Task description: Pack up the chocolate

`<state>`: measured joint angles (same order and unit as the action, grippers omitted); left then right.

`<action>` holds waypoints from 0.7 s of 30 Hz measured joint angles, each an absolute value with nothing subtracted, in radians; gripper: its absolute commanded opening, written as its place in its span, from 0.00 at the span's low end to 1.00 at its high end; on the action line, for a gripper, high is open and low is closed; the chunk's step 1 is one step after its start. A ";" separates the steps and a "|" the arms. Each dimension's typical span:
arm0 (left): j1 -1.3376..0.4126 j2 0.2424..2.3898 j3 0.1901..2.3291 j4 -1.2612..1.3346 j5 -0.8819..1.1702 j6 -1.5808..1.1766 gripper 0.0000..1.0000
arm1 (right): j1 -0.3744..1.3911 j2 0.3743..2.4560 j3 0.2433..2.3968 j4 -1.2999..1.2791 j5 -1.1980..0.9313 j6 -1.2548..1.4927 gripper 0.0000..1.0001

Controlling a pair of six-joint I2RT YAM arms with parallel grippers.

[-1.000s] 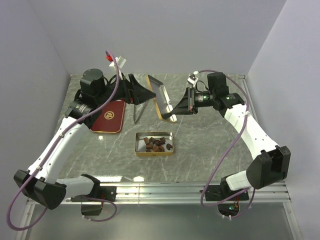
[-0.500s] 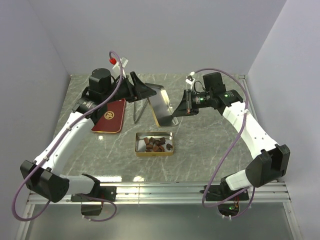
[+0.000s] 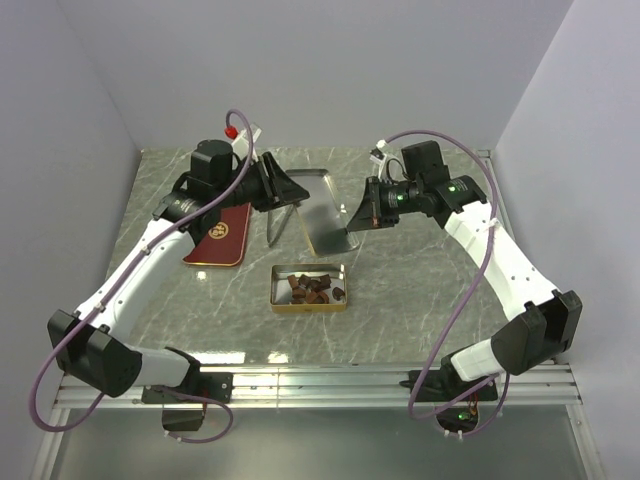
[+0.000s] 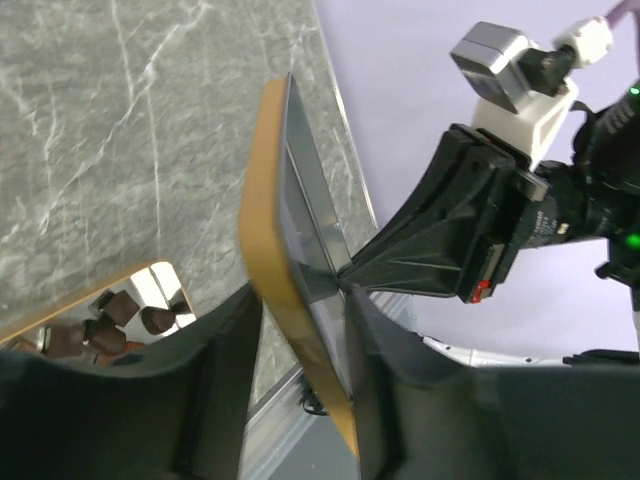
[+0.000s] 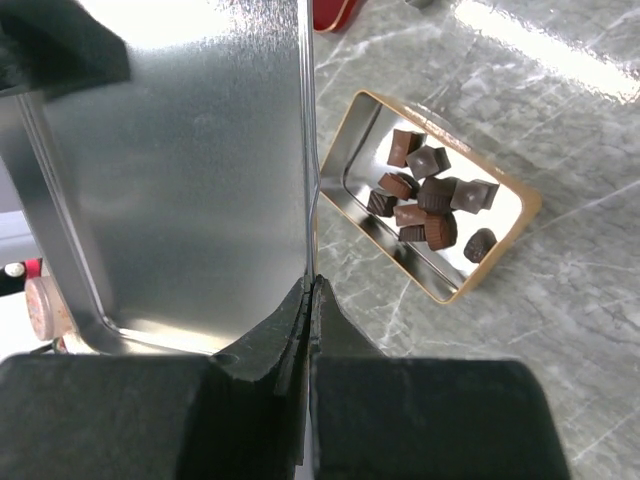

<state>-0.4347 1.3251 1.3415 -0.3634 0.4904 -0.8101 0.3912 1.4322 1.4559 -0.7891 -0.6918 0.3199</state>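
The chocolate [image 3: 312, 288] lies as several dark brown lumps in an open gold tin [image 3: 277, 297] at the table's middle, also seen in the right wrist view as chocolate [image 5: 430, 200] in the tin [image 5: 520, 215]. Above and behind it a silver-lined, gold-sided lid [image 3: 325, 208] hangs in the air. My right gripper [image 3: 352, 226] is shut on the lid's right rim [image 5: 308, 150], its fingertips pinched flat [image 5: 312, 285]. My left gripper [image 3: 293, 193] straddles the opposite edge of the lid [image 4: 262, 200]; its jaws [image 4: 302, 300] are narrow, with a gap still showing beside one finger.
A dark red tin lid [image 3: 220, 233] with a gold emblem lies flat at the left, under the left arm. Grey walls close in the table on the left, back and right. A metal rail [image 3: 330, 378] runs along the near edge by the arm bases.
The lid has swung to face the camera a little more squarely. The left gripper moved in around its left edge and its jaws narrowed. The right gripper stayed shut on the rim.
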 measured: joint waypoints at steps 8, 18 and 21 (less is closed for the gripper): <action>-0.448 1.338 1.341 -0.386 0.453 -0.834 0.24 | 0.410 1.442 1.457 -0.802 -0.660 0.302 0.06; -0.450 1.339 1.331 -0.406 0.395 -0.871 0.06 | 0.415 1.444 1.462 -0.802 -0.643 0.300 0.33; -0.450 1.340 1.312 -0.410 0.382 -0.889 0.05 | 0.415 1.446 1.473 -0.802 -0.624 0.301 0.44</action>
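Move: Between the two hands is the metal lid: its middle lies about 5 cm to the right of the left hand, 2 cm back and 3 cm below. From the right hand, still pinching the opposite edge, it is some 6 cm left, 2 cm ahead and 3 cm higher. The chocolate-filled box stands about 31 cm below the left hand, 3 cm back and 1 cm right; the red tray lies roughly 24 cm left and 14 cm ahead, 32 cm down. Closing its half-open fingers around the lid's left edge, the left hand takes a pinch on it while sinking about 3 cm, tipping and turning slightly counter-clockwise. Once the left fingers are nearly closed, the right hand, staying almost in place, opens its shut fingers by about a third and lets go of the right edge. ##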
